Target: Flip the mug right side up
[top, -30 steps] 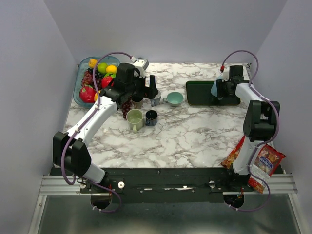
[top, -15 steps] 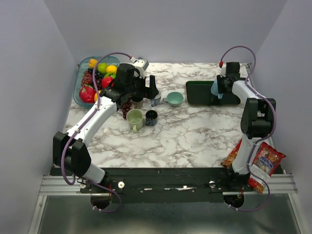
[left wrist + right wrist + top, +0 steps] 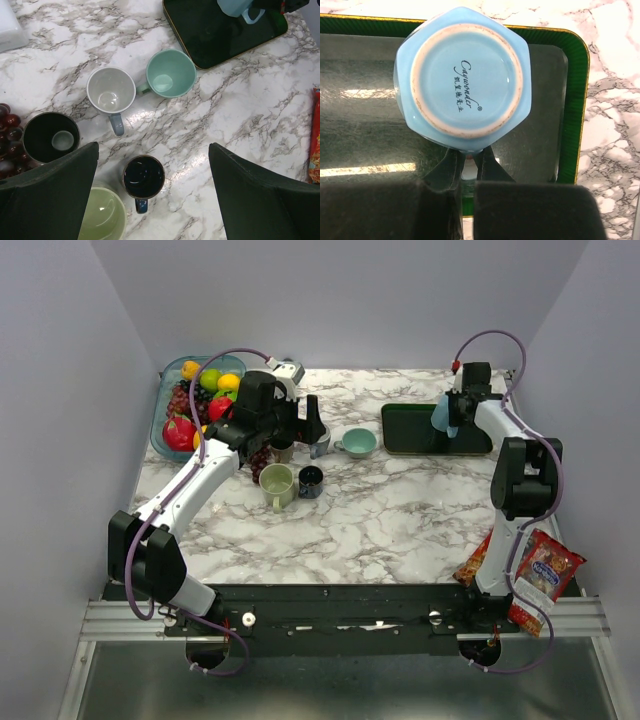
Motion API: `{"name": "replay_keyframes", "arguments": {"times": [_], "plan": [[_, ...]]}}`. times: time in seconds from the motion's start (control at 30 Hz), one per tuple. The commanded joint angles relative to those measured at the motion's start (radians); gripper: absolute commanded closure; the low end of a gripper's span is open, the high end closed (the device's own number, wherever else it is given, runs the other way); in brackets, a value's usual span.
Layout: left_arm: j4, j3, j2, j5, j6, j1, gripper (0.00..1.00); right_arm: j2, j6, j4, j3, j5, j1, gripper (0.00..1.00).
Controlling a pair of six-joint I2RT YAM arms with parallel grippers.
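A light blue mug (image 3: pixel 465 75) shows its base to the right wrist camera, its mouth turned away. My right gripper (image 3: pixel 468 165) is shut on the mug's handle and holds it over the dark green tray (image 3: pixel 545 100). In the top view the mug (image 3: pixel 441 414) hangs at the tray's (image 3: pixel 410 440) back right, below my right gripper (image 3: pixel 455 418). My left gripper (image 3: pixel 152 200) is open and empty, hovering above a cluster of upright mugs. The blue mug (image 3: pixel 235 7) also shows at the top edge of the left wrist view.
Upright cups stand left of the tray: a white mug (image 3: pixel 110 92), a teal mug (image 3: pixel 170 75), a dark blue mug (image 3: pixel 144 177), a green mug (image 3: pixel 102 217) and a black cup (image 3: pixel 50 137). A fruit bowl (image 3: pixel 185 405) is back left. Snack bags (image 3: pixel 545 570) lie front right.
My right arm has moved toward the back of the table with the blue mug in its grip. The left arm has not moved.
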Motion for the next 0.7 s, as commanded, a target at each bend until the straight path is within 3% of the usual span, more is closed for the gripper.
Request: {"name": "replay_keyframes", "arguments": {"times": [0.0,0.17,0.43,0.6,0.67], "plan": [[0.024,-0.005,-0.038,0.045,-0.018,0.007,0.01,-0.065,0.089,-0.038,0.003,-0.044,0.001,0.99],[0.057,0.006,-0.038,0.083,-0.044,0.007,0.01,-0.182,0.204,-0.038,-0.012,-0.151,0.003,0.99],[0.218,0.007,-0.022,0.242,-0.170,0.006,0.01,-0.414,0.435,0.054,-0.108,-0.508,0.001,0.99],[0.517,-0.002,0.034,0.359,-0.346,-0.002,0.01,-0.595,0.705,0.375,-0.262,-0.735,0.006,0.99],[0.623,0.036,0.065,0.390,-0.423,-0.023,0.01,-0.638,0.780,0.481,-0.306,-0.752,0.010,0.99]]}}
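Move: The right gripper already pinches the handle of the upside-down light-blue mug, whose body sits about 5 cm ahead and 2 cm left; the tray's middle is roughly 4 cm left, level fore and aft, 6 cm below. The open left gripper waits some 40 cm left, 14 cm back and 17 cm higher. From the left gripper, the mug lies about 19 cm ahead, 38 cm right, 16 cm down; the green mug about 9 cm ahead, 11 cm right, 20 cm down. Keep the right gripper shut on the handle and lift the light-blue mug about 20 cm up out of the tray, speeding up while carrying it left and somewhat back towards the left gripper; roll the left side up some 45 degrees so the fingers swing leftward. Raise the open left gripper about 7 cm and move it right to meet the mug, levelling its fingers. ##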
